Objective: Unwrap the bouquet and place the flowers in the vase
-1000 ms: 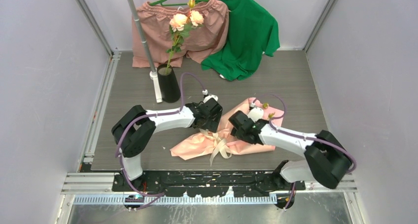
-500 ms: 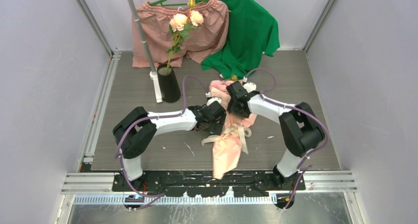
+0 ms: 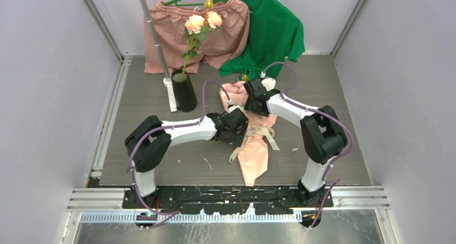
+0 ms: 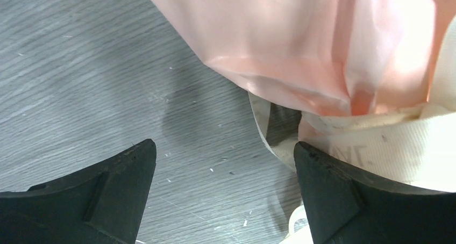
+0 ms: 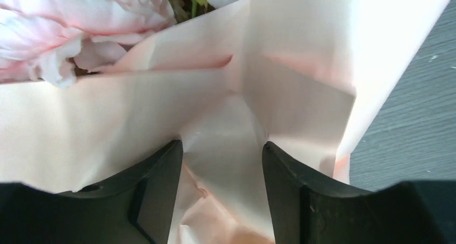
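Note:
The bouquet lies lengthwise at the table's middle, its salmon paper cone pointing toward me and a cream ribbon round its waist. Pink flowers peek out at its far end and show in the right wrist view as pale roses. My right gripper is part open around a fold of the wrapping paper near the flower end. My left gripper stands open just left of the ribbon, with bare table and an edge of the ribbon between its fingers. The black vase stands upright at the back left.
Peach-cream roses stand in the vase. A grey pole on a white base leans just left of it. Pink shorts on a green hanger and a green shirt hang at the back wall.
My right gripper has swung the bouquet from lying crosswise to lengthwise, flowers toward the back, and carried it a little farther back. The left gripper has shifted slightly right.

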Controlling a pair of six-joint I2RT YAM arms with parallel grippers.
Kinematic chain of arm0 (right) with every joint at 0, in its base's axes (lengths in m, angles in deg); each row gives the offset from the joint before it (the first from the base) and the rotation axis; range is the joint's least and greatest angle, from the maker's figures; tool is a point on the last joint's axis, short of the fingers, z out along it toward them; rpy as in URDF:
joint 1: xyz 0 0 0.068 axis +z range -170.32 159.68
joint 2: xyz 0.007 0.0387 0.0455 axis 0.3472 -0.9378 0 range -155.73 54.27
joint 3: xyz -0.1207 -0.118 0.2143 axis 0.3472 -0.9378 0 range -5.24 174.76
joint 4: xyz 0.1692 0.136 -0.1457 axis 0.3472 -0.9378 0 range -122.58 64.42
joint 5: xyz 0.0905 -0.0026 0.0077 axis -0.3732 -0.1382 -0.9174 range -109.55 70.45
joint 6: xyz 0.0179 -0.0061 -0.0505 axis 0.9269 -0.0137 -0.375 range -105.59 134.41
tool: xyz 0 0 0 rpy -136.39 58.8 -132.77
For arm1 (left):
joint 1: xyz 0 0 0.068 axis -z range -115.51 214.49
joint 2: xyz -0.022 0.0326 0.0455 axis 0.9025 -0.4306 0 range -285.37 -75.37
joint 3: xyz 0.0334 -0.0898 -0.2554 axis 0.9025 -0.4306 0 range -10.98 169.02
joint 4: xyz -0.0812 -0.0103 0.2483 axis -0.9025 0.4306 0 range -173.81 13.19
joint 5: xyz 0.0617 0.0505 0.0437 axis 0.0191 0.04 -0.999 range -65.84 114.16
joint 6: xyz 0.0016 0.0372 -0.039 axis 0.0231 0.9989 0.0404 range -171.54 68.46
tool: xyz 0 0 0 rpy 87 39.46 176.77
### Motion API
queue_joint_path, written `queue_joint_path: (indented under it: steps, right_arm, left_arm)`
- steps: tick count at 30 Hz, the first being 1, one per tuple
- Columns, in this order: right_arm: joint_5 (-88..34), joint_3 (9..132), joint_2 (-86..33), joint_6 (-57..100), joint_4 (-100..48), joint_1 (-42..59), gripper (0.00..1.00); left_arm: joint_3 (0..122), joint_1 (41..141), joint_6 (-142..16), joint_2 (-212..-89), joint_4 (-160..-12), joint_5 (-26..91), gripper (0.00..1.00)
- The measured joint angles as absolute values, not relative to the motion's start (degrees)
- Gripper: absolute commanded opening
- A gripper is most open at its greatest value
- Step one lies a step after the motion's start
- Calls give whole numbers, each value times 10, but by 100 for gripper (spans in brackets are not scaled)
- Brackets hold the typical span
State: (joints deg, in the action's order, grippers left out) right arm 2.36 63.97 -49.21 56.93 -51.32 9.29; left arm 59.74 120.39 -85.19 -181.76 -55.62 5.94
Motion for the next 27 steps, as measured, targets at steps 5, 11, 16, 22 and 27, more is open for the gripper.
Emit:
queue_joint_path:
  steps: [5, 11, 16, 22, 27]
  right_arm:
    - [40, 626, -400, 560, -509, 93, 62]
    - [53, 618, -231, 546, -508, 98, 65]
    - [67, 575, -178, 541, -516, 120, 65]
    - [68, 488, -148, 539, -553, 134, 65]
    - [73, 462, -103, 534, -571, 133, 65]
  left_arm:
    - [602, 1197, -844, -1803, -535, 56, 99]
    - [598, 1196, -846, -1719, -527, 71, 99]
    - [604, 1196, -844, -1667, -531, 80, 100]
    - [648, 1192, -841, -1725, -542, 108, 99]
    - [649, 1190, -849, -1780, -570, 131, 98]
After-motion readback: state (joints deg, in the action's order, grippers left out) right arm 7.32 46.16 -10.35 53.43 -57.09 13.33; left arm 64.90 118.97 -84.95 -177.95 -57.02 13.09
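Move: The ribbon knot on the bouquet's wrap lies roughly 8 cm right of the left hand, about level in reach and 1 cm lower. From the right hand it is about 11 cm straight back and 3 cm down. Counted from the left hand, the pink flowers are some 15 cm ahead and 3 cm right, the paper tail about 12 cm back and 6 cm right, and the vase 10 cm ahead and 20 cm left. The right hand comes up off the wrapping paper by about 17 cm, its fingers tipping up some 25 degrees, then draws back about 9 cm and a little right while sinking part of the way, ending above the wrap and ahead and right of the ribbon knot with its fingers still part open. The left hand, wide open, rises about 10 cm beside the ribbon with its left side dipping some 10 degrees, then swings about 4 cm right and sinks again, halting clear above the table to the left of the knot. ##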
